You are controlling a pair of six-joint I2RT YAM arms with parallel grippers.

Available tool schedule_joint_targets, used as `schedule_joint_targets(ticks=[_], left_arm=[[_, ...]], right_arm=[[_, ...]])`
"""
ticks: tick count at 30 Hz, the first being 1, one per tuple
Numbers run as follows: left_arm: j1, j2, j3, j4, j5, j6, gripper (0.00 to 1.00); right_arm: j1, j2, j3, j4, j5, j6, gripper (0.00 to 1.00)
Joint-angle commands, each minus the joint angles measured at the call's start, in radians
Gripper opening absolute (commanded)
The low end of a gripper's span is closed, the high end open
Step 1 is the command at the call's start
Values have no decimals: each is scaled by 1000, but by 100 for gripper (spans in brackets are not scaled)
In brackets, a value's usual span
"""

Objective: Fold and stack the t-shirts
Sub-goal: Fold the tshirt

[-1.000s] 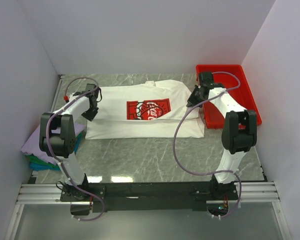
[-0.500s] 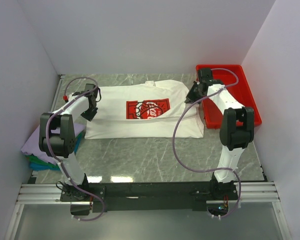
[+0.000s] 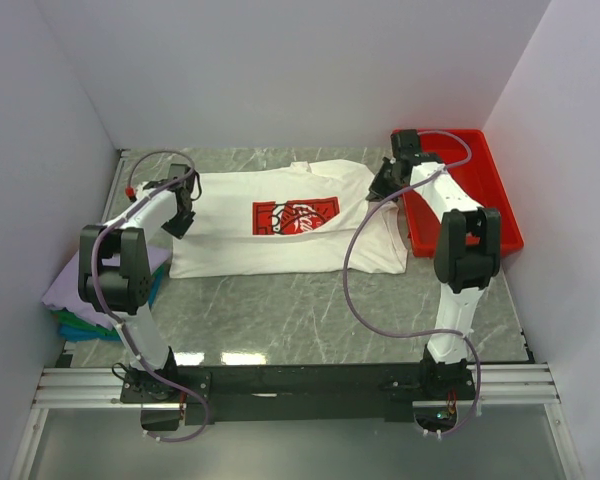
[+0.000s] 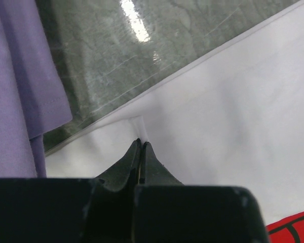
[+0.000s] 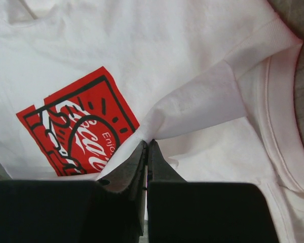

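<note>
The white t-shirt (image 3: 280,250) with a red chest print (image 3: 295,217) lies spread on the marble table. My left gripper (image 3: 183,213) is shut on its left edge; in the left wrist view the jaws (image 4: 141,142) pinch a small fold of white cloth. My right gripper (image 3: 384,187) is shut on the shirt's right upper part; in the right wrist view the jaws (image 5: 147,143) pinch a raised fold of the white t-shirt (image 5: 202,101) beside the print (image 5: 81,126). Folded lavender (image 3: 70,285), green and blue shirts lie stacked at the left, the lavender shirt (image 4: 15,91) on top.
A red plastic tray (image 3: 480,190) stands at the back right, next to my right arm. White walls close in the table on three sides. The right arm's cable (image 3: 355,290) loops over the shirt's right side and the front of the table.
My right gripper has moved toward the back and slightly left with the shirt's right edge, pulling it along. The left gripper has barely moved.
</note>
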Motion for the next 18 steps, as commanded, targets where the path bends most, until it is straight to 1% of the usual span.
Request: schedule_joint_targets(ticks=[1, 2, 5, 6, 7, 8, 9, 10, 11, 12, 13, 15, 16, 18], left_arm=[[9, 18, 53, 7, -2, 38, 1], [9, 21, 56, 14, 1, 45, 1], [14, 23, 60, 42, 17, 74, 11], [15, 24, 62, 51, 20, 90, 21], [19, 24, 65, 54, 27, 93, 31], [25, 23, 63, 60, 37, 99, 42], [28, 11, 57, 74, 47, 122, 45], [26, 0, 53, 103, 60, 131, 48], [28, -12, 41, 122, 86, 142, 54], [28, -38, 31, 141, 109, 166, 56], [28, -52, 22, 172, 127, 174, 57], [14, -87, -1, 182, 152, 185, 57], [3, -101, -13, 195, 153, 186, 57], [-32, -140, -62, 217, 165, 185, 58]], right_arm=[[3, 6, 38, 1, 7, -22, 0], [1, 9, 36, 4, 4, -24, 0], [1, 8, 27, 23, 0, -30, 21], [1, 5, 24, 29, -2, -31, 36], [4, 0, 19, 44, -8, -39, 42], [6, -4, 16, 52, -13, -42, 52], [7, -8, 16, 57, -16, -47, 56], [12, -15, 13, 60, -11, -53, 58], [17, -20, 12, 60, -7, -54, 59], [30, -26, 6, 60, -2, -61, 59], [38, -49, -25, 69, 3, -64, 59], [65, -81, -89, 99, 23, -61, 59], [75, -116, -168, 147, 26, -50, 59], [89, -142, -252, 202, 21, -38, 59]])
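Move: My left hand still pinches the left corner of the t-shirt's folded-over flap, right at the fingertips; the red print lies about 29 cm to its right and 4 cm ahead, the purple stack some 18 cm left and 10 cm back. My right hand still pinches the flap's right end, slightly raised; from it the print is roughly 19 cm left and 4 cm back, and the red bin's middle 21 cm right and 2 cm ahead. I let go of the flap with both hands, opening the fingers a little over halfway. My left hand eases about 2.5 cm forward off its corner, then swings slightly right and up, with a small wrist turn. My right hand stays put while it opens, then slips back, left and down, roughly 3 cm in all, towards the printed part of the shirt. ##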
